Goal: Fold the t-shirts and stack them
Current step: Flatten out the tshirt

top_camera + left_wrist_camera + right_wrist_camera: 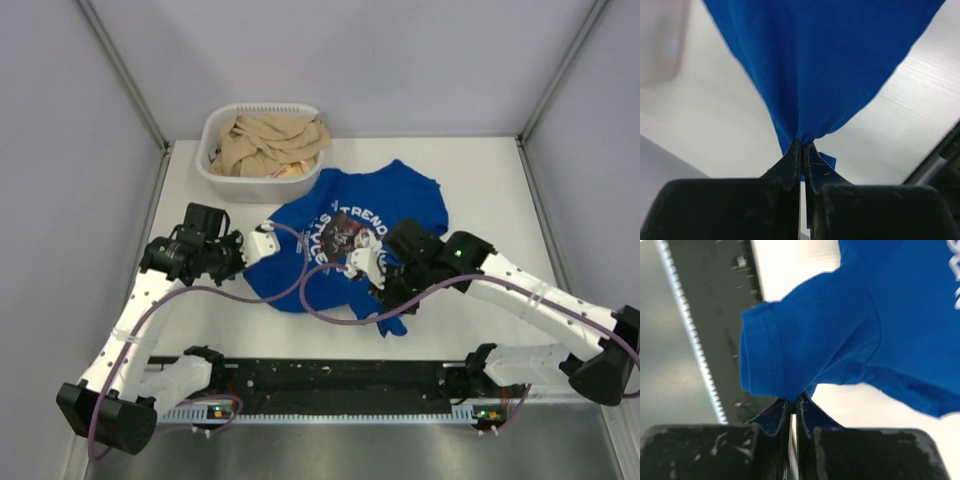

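A royal-blue t-shirt [350, 225] with white lettering and a dark graphic is held up at its front by both my grippers, print up, over the middle of the table. My left gripper [262, 240] pinches its left edge; in the left wrist view the cloth [820, 60] fans out from the shut gripper [803, 145]. My right gripper [362, 265] is shut on the shirt near its front part. The right wrist view shows a hemmed sleeve [770, 355] bunched into the shut right gripper [792, 401].
A white laundry basket [222, 180] holding beige cloth [270, 143] stands at the back left, just behind the shirt. Purple cables [300, 300] loop over the table near the shirt's front. A black rail [340, 380] runs along the near edge.
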Motion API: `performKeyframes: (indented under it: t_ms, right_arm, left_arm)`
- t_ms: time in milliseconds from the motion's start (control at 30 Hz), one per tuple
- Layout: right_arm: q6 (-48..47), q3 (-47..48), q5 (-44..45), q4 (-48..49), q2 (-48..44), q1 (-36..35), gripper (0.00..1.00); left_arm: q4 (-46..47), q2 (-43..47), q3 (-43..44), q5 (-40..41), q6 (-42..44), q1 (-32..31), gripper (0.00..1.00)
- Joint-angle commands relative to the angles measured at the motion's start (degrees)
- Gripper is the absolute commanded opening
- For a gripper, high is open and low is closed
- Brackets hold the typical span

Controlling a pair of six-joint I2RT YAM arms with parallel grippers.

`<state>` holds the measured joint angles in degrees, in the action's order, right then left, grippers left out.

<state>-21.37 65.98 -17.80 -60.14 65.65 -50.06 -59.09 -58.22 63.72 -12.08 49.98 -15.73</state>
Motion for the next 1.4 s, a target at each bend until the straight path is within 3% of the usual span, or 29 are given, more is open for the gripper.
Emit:
performKeyframes:
  t_ms: [0,167,300,400,500,533,633,700,800,900,1100,1267,1367]
  right_arm:
    - [1.24,2.22,-10.75,-3.14,4.65,-3.81,0.0]
    - [0.19,2.49,-15.85,-4.54,13.88,-5.65,0.06]
    - [-0.6,2.84,-17.0,-5.16,14.51,-5.83,0.13]
    - [-0.17,4.33,-12.02,-4.81,12.41,-5.66,0.52]
    - [3.16,6.79,-0.42,0.09,10.65,-2.34,0.76]
    - [5.0,6.8,1.0,3.94,9.95,1.42,0.79]
    - [15.87,4.44,3.11,18.25,8.97,18.18,0.79]
    - [24.4,1.89,8.37,25.3,10.46,28.04,0.79]
    - [30.14,-1.11,16.2,32.43,15.54,37.29,0.79]
    - [31.39,-1.11,17.54,36.83,23.53,43.36,0.79]
    - [28.22,6.09,20.17,36.94,37.87,45.41,0.77]
    - [27.52,8.81,18.34,35.8,45.43,45.41,0.77]
    - [26.99,9.7,15.61,35.27,48.34,45.41,0.72]
  left_arm:
    - [-7.62,2.58,-7.11,-2.43,7.5,0.35,0.0]
    - [-9.63,2.49,-12.65,-1.46,10.22,0.35,0.0]
    - [-13.84,1.88,-13.36,-3.03,12.51,0.35,0.0]
    - [-18.42,0.91,-13.19,-5.58,15.14,0.35,0.25]
    - [-17.74,0.82,-11.96,-6.73,15.33,0.35,0.48]
    - [-15.99,1.08,-11.17,-6.65,14.11,0.43,0.55]
    - [-5.2,0.13,-8.19,-6.56,6.74,2.53,0.66]
    - [4.03,-3.29,-5.9,-5.42,0.94,4.38,0.68]
    - [9.78,-11.54,-1.07,-0.69,-7.5,5.71,0.66]
    - [12.85,-21.04,2.36,0.56,-12.52,5.79,0.63]
    - [22.87,-28.88,9.91,5.57,-15.79,5.79,0.63]
    - [27.88,-28.8,14.23,1.36,-7.72,5.79,0.71]
    - [33.23,-29.75,13.54,-1.28,-0.61,5.79,0.81]
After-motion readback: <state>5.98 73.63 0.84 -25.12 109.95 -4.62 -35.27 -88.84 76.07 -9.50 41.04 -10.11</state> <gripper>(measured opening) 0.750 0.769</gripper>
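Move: The left gripper still pinches a near left part of the t-shirt: its letting-go spot on the table is some 9 cm back, 2 left and 19 below, the basket's middle 28 ahead, 1 right. The right gripper still pinches a near right part; the shirt's far right edge lies about 28 cm ahead, 15 right and 17 below, the panda print 22 ahead, 9 left. Draw both grippers back and down with the t-shirt, the left about 10 cm, the right about 5, then open them wide to let go. Swing the right gripper forward and right, then down, turning some 85 degrees clockwise, until its open fingers hover low at the shirt's far right edge. Send the empty left gripper forward towards the basket, rising at the end. ##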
